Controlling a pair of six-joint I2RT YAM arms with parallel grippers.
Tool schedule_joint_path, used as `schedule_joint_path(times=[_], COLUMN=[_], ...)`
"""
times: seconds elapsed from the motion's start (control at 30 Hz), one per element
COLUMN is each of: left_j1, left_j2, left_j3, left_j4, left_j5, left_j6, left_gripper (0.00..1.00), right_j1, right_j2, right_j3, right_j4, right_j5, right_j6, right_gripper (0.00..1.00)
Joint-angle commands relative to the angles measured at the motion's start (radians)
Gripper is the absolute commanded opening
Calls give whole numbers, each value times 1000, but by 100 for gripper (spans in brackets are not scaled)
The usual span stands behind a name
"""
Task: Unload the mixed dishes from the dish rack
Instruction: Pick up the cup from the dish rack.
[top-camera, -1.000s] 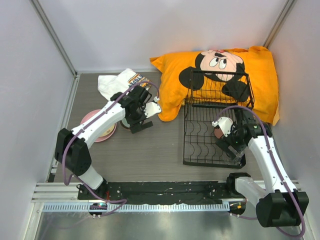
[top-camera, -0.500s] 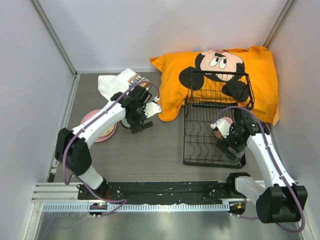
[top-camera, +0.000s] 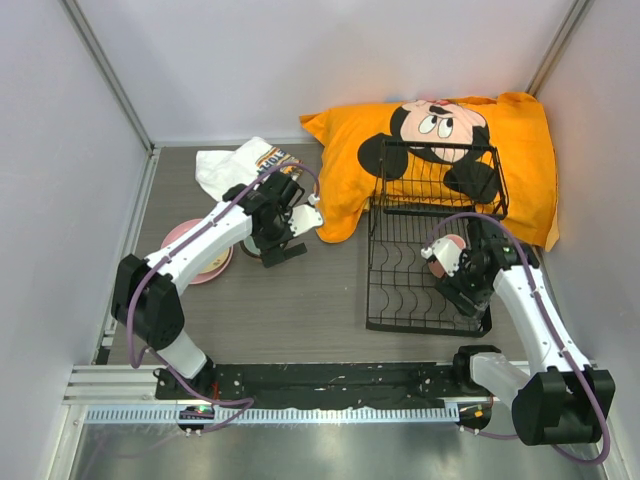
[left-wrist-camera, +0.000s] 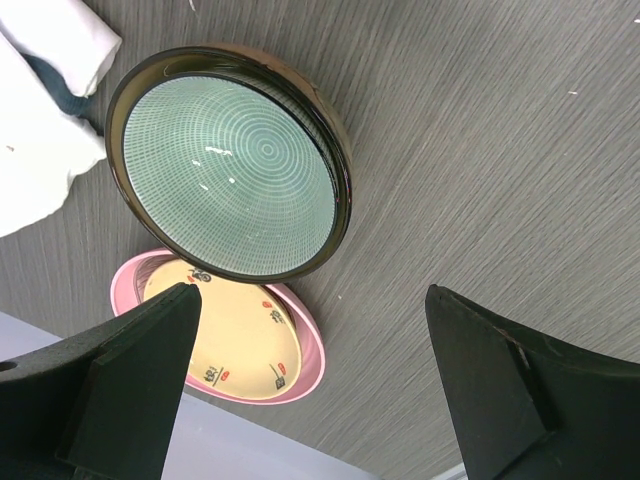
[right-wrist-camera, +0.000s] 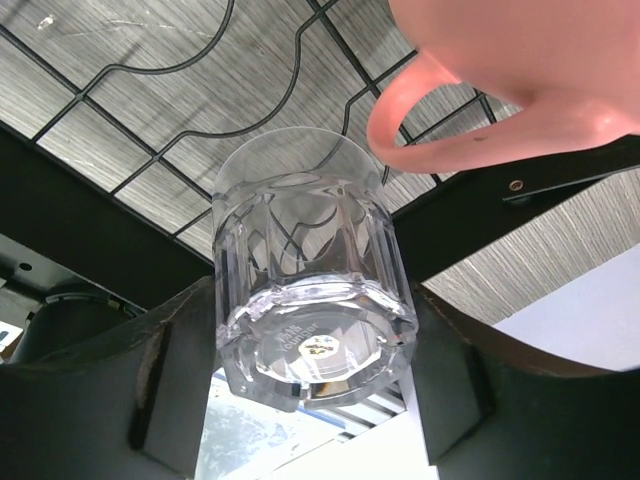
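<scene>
The black wire dish rack (top-camera: 374, 292) stands on the right of the table. My right gripper (right-wrist-camera: 312, 330) reaches down into it, shut on the small clear glass (right-wrist-camera: 305, 260), with a finger pressed against each side. The pink handled mug (right-wrist-camera: 520, 60) sits just beyond the glass, and from above it shows beside the right wrist (top-camera: 452, 241). My left gripper (left-wrist-camera: 310, 300) hangs open above the table with nothing between its fingers. Under it lies the brown patterned bowl (left-wrist-camera: 230, 165) with a green inside. Next to the bowl, the tan speckled plate (left-wrist-camera: 230, 340) rests on the pink plate (left-wrist-camera: 312, 352).
An orange Mickey Mouse pillow (top-camera: 520, 150) lies at the back right, under the rack's raised basket end (top-camera: 440, 175). A white cloth (top-camera: 232, 165) lies at the back left, touching the bowl's far side. Grey walls close in on both sides.
My right gripper shifted slightly down into the rack and its fingers closed in on the glass. The left arm has barely moved and stays open.
</scene>
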Motion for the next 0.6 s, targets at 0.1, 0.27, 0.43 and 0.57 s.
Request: schedule_joint_path(times=[0.1,0.27,0.43,0.57], left_j1=[4,4,4,4], left_j2=[-10,-13,-25,-47], left_j3=[0,9,31,57], left_j4=[19,18,19,36], left_j5=[21,26,44,118], left_j6=[-8,-11,-26,-61], left_gripper=[100,100,100,100], right_j1=[-5,-4,-4,-4], right_j2=[-2,-8,-22,-31], right_j3=[96,152,232,306], right_j4=[-61,-106,-152,-187], right_j5=[12,4,-3,-48], right_j6=[-2,-1,-1,2], right_gripper=[61,56,53,51])
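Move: Down in the rack's near right corner, the right hand already has the clear cup between its fingers, the cup's middle about 3 cm below the hand point. The corner of the rack's rails is some 5 cm back and 3 cm to the right, about 6 cm below. The pink mug stands roughly 11 cm ahead and 6 cm to the left, about 3 cm lower. From the left hand, the cup is some 45 cm right, 13 cm back and 6 cm lower. Lifting almost straight up and gathering speed, the right hand raises the cup about 5 cm from the rack's near right corner, away from the wires and the rails. Only about 1 cm of forward drift comes in late, with the wrist tipping up barely 5 degrees. The fingers keep their unchanged grip around the cup's upturned base, open end down. ##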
